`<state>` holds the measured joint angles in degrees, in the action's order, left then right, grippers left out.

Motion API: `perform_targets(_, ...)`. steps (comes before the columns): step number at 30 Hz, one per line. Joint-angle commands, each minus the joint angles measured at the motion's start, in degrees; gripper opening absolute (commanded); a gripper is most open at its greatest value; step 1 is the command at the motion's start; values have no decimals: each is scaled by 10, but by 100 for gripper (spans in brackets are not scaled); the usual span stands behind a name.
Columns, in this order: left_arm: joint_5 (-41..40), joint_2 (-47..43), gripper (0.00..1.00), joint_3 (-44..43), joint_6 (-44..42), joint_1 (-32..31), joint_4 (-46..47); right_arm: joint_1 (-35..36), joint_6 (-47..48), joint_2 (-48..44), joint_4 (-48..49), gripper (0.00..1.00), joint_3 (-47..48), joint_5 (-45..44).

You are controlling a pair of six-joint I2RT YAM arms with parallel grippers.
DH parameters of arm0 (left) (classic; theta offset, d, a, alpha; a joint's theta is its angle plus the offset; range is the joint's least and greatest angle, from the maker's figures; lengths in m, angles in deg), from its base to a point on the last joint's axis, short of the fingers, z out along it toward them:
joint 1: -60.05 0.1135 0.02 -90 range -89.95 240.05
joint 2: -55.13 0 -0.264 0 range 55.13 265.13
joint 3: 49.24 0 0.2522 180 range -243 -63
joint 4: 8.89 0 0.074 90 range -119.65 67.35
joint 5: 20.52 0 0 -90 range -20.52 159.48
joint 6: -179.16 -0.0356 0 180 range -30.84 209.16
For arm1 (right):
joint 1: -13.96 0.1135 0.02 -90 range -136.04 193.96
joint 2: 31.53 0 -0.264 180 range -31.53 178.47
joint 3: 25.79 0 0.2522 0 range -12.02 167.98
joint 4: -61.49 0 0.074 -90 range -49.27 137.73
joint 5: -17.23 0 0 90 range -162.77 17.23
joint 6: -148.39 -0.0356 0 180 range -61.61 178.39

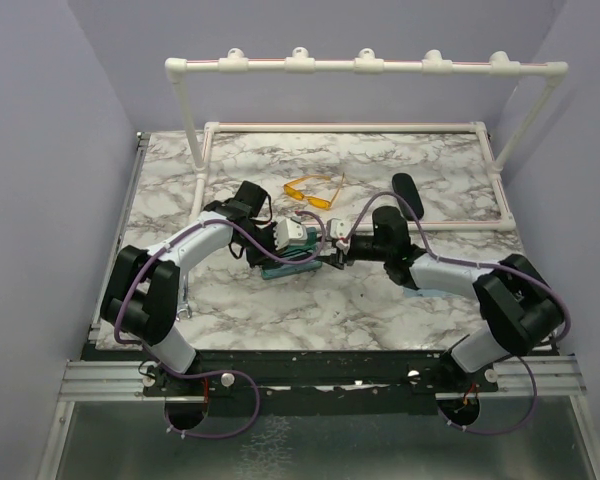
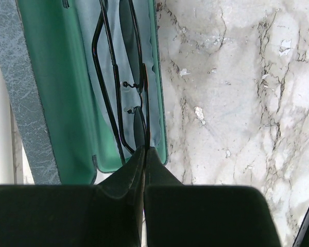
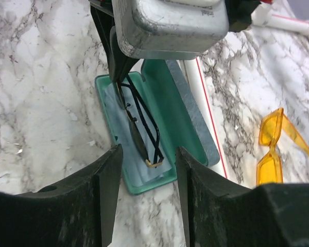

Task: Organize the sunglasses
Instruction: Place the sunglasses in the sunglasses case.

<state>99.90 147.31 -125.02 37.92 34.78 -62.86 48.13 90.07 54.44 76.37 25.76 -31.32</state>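
The dark wire-frame sunglasses (image 2: pixel 131 98) (image 3: pixel 142 128) lie folded in the open grey-blue case (image 1: pixel 285 268), on its pale cloth and green lining (image 2: pixel 67 92) (image 3: pixel 183 118). My left gripper (image 2: pixel 144 149) (image 1: pixel 302 252) is shut on one end of their thin frame. My right gripper (image 3: pixel 147 154) (image 1: pixel 330 252) hangs open just over the opposite end of the case, nothing between its fingers (image 3: pixel 109 170). The yellow-orange sunglasses (image 1: pixel 312 192) (image 3: pixel 278 149) lie open on the marble behind the case.
A black oval case (image 1: pixel 408 195) lies at the back right, beside the right arm. A white pipe frame (image 1: pixel 365 66) stands along the back of the marble table (image 1: pixel 280 310), with a pipe rail (image 3: pixel 198 82) just behind the open case.
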Motion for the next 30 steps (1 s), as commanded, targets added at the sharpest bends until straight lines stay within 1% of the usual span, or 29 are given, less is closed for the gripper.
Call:
perform_targets(1, 11, 8, 0, 0, -14, -4, -6, 5, 72, 59, 128, 50, -3, 50)
perform_targets(4, 11, 10, 0, 1, -16, -4, -6, 5, 86, 84, 161, 50, -2, 69)
perform_targets(7, 11, 10, 0, 1, -16, -4, -5, 7, 93, 105, 156, 48, 10, 87)
perform_targets(13, 10, 11, 0, 4, -16, -4, -2, 24, 118, 132, 132, 44, 12, 71)
perform_targets(16, 11, 10, 0, 5, -16, -4, -2, 30, 120, 140, 138, 40, 12, 49)
perform_targets(20, 12, 10, 0, 7, -16, -4, 0, 30, 118, 155, 158, 38, 14, 32)
perform_targets(24, 13, 9, 0, 8, -16, -4, 2, 32, 125, 165, 147, 30, 22, 30)
perform_targets(30, 12, 9, 0, 10, -16, -4, 5, 34, 137, 165, 116, 22, 28, 22)
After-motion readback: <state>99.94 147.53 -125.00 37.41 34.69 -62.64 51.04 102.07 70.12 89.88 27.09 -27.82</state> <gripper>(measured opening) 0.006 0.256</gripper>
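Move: The dark sunglasses already lie in the open case; their middle is about 8 cm left of the right hand, level with it fore and aft, and some 8 cm below. The case's tray surrounds them, its raised lid roughly 5 cm farther out than the tray, and the yellow glasses stand some 18 cm ahead of the hand and 2 cm left. From the left hand, shut at their left end, the sunglasses' middle is about 5 cm right, 1 cm ahead and slightly below. The sunglasses in the case are kept at their left end by the shut left fingers, which stay still, while the right hand comes down about 5 cm and some 3 cm left over their right half. It swings slightly counter-clockwise, fingers narrowing to about half their opening to either side of the dark frame; whether they touch it can't be seen. ##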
